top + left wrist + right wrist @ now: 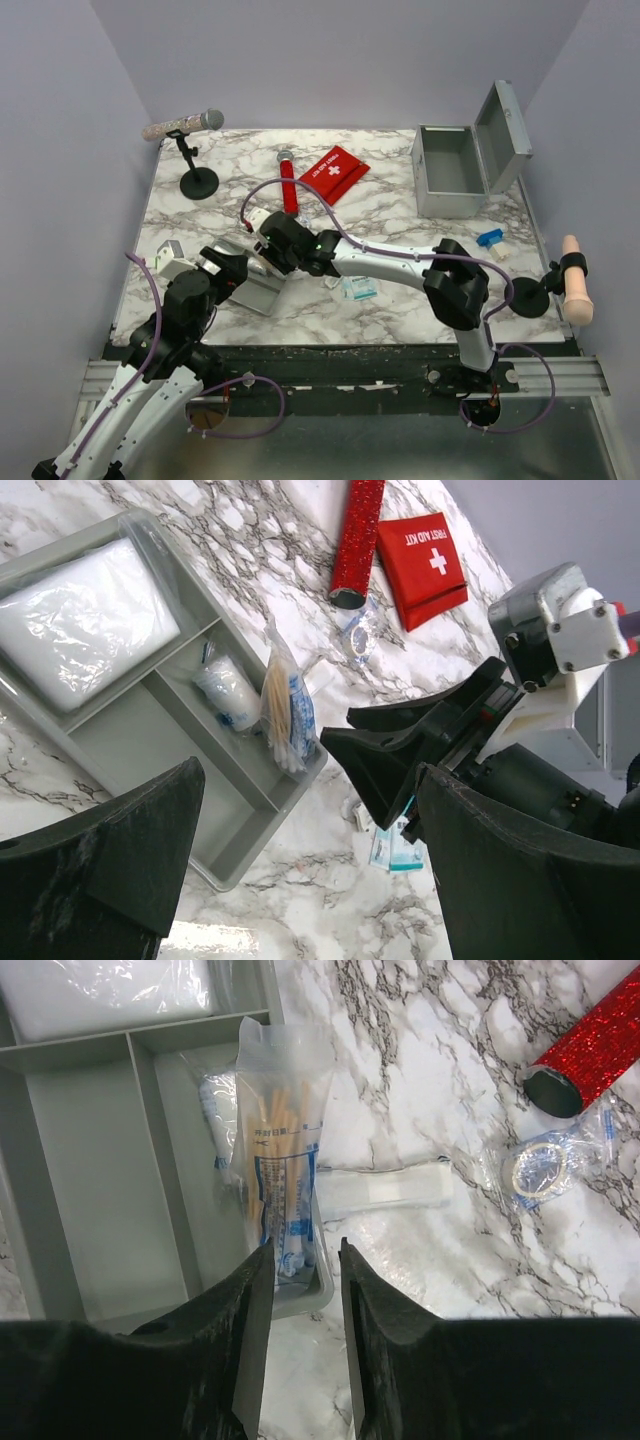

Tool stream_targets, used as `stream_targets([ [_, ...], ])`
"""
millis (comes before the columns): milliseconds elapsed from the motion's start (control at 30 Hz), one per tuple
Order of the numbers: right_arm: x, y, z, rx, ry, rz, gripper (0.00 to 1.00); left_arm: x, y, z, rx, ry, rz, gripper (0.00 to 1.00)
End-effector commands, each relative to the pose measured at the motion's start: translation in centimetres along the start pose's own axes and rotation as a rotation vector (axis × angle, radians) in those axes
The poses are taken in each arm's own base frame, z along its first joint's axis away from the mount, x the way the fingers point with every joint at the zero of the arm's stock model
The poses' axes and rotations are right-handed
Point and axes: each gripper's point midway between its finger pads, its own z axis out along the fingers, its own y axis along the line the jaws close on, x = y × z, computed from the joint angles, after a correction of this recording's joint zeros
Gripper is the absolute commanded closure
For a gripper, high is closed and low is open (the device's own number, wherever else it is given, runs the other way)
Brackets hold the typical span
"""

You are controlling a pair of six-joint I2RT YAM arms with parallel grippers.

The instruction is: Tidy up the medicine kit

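Observation:
The medicine kit [455,170], a grey metal box, stands at the back right with its lid up. My right gripper [262,235] is closing and hovers over the corner of a shallow grey tray [90,1190]; a bag of cotton swabs [278,1175] leans on that rim, its lower end just beyond the fingertips [255,1280]. In the left wrist view the tray [130,730] holds a white gauze pack [80,630], a bandage roll [228,692] and the swab bag [285,705]. My left gripper [310,880] is wide open and empty above the table beside the tray.
A red first-aid pouch [333,172] and a red glitter tube [288,183] lie at the back centre. A bagged tape roll [545,1165] and a clear strip [385,1188] lie by the tray. Teal packets [358,288], a blue item [490,238] and two stands [198,182] [530,298] are also there.

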Motion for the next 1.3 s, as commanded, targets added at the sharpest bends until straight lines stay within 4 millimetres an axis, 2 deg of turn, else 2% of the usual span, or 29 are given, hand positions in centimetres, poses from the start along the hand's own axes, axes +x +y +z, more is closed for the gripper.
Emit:
stream_targets([
  [0, 1.1, 1.0, 1.5, -0.010, 0.031, -0.006, 0.61, 0.2, 0.1, 0.1, 0.001, 0.008, 0.010, 0.03],
  [100, 1.8, 1.4, 2.2, -0.031, 0.055, -0.005, 0.63, 0.2, 0.1, 0.1, -0.001, 0.007, 0.013, 0.04],
  [267, 1.6, 2.4, 2.7, -0.082, 0.058, -0.007, 0.64, 0.4, 0.2, 0.2, -0.003, 0.012, 0.016, 0.03],
  [467, 1.8, 3.0, 3.5, -0.107, 0.082, -0.013, 0.71, 0.8, 0.3, 0.4, -0.007, 0.027, 0.018, 0.04],
  [567, 1.6, 3.3, 3.7, -0.119, 0.078, -0.017, 0.71, 1.0, 0.4, 0.5, -0.008, 0.032, 0.019, 0.04],
  [833, 2.6, 3.2, 4.1, -0.108, 0.115, -0.020, 0.72, 1.5, 0.5, 0.8, -0.010, 0.045, 0.020, 0.04],
  [933, 3.1, 2.4, 3.9, -0.064, 0.133, -0.018, 0.81, 1.5, 0.5, 0.9, -0.010, 0.045, 0.020, 0.04],
  [1033, 4.2, 1.8, 3.6, -0.029, 0.163, -0.028, 0.98, 1.5, 0.4, 0.8, -0.009, 0.045, 0.022, 0.03],
  [1167, 4.4, 1.3, 2.6, -0.009, 0.163, -0.010, 0.99, 1.5, 0.5, 0.8, -0.006, 0.043, 0.016, 0.04],
  [1267, 3.8, 1.2, 1.9, -0.012, 0.141, -0.002, 0.99, 1.5, 0.5, 0.8, -0.001, 0.041, 0.010, 0.04],
])
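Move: The cotton swab bag lies in the tray's right-hand compartment, its middle about 2 cm ahead, 2 cm left and 6 cm below the right hand. The bandage roll is beside it, some 6 cm left and 2 cm ahead of the hand; outside the tray, the white sachet lies 4 cm ahead and 2 cm right, the ring packet 9 cm ahead and 6 cm right. From the left hand, the swab bag is roughly 7 cm ahead, 6 cm right and 15 cm down. Sink the half-open right gripper about 5 cm towards the swab bag in the tray, tipping the fingers a little further down. Most of the way down, ease some 2 cm to the left, then come back right while sinking the last bit, and shut the fingers to pinch the bag below its clear upper end. ##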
